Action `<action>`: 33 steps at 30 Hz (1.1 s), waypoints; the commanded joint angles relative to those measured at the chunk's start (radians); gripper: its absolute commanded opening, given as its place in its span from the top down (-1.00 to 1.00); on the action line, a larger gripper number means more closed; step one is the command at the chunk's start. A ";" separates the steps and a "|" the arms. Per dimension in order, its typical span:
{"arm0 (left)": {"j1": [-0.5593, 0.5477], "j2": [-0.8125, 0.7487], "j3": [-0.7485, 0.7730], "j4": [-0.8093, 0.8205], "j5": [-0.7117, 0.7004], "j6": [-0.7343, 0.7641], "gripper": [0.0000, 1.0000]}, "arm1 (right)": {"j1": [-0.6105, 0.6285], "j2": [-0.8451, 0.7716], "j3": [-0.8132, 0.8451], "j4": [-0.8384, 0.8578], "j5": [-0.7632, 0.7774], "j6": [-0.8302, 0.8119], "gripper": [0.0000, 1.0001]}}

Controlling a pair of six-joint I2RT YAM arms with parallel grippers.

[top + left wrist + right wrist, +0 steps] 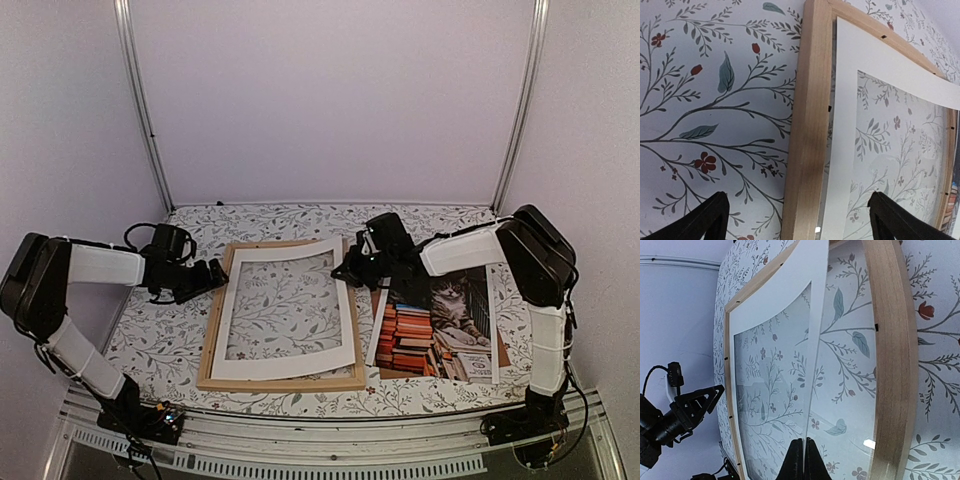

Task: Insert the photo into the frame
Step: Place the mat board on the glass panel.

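The light wood frame lies flat at the table's middle. The white mat border rests in it, its right edge lifted. My right gripper is shut on that right edge. In the right wrist view the mat runs edge-on into the shut gripper above the frame's glass, beside the frame's right rail. The cat photo lies flat to the right of the frame. My left gripper is open at the frame's left side; its fingers straddle the frame rail and the mat.
A brown backing board shows under the photo's right edge. The floral tablecloth covers the table. White walls with metal posts close the back and sides. The left gripper shows across the frame in the right wrist view.
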 commanded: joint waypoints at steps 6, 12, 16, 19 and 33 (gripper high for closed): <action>-0.019 0.015 -0.016 0.037 0.022 -0.012 -0.99 | 0.023 0.043 0.051 0.000 0.001 0.005 1.00; -0.019 0.009 -0.018 0.036 0.019 -0.012 -0.99 | 0.035 0.058 0.060 -0.006 0.010 0.008 1.00; -0.019 0.009 -0.018 0.036 0.017 -0.010 -0.99 | 0.038 0.055 0.054 -0.010 0.017 0.009 1.00; -0.019 0.010 -0.016 0.036 0.017 -0.007 -0.99 | 0.038 0.053 0.052 -0.012 0.019 0.006 0.98; -0.022 0.015 -0.013 0.034 0.018 -0.004 -0.99 | 0.040 0.054 0.061 -0.044 0.021 -0.006 0.50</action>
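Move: Below and in front of the base side of the right hand, the glass panel's middle lies some 8 cm back, 9 cm left and 6 cm down; the hand already pinches the mat board's right strip above it. The frame's right bar has its middle about 8 cm back and 4 cm right, the photo about 11 cm back and 19 cm right. From the waiting left hand, the glass panel is roughly 8 cm back and 12 cm right, just below. Easing the mat board's right strip about 1.5 cm left, away from the frame's right bar, the right hand dips slightly at first, then stays nearly in place with its wrist unturned. Its shut fingers then part to about a quarter of their range, giving up the pinch with the strip still between them. ##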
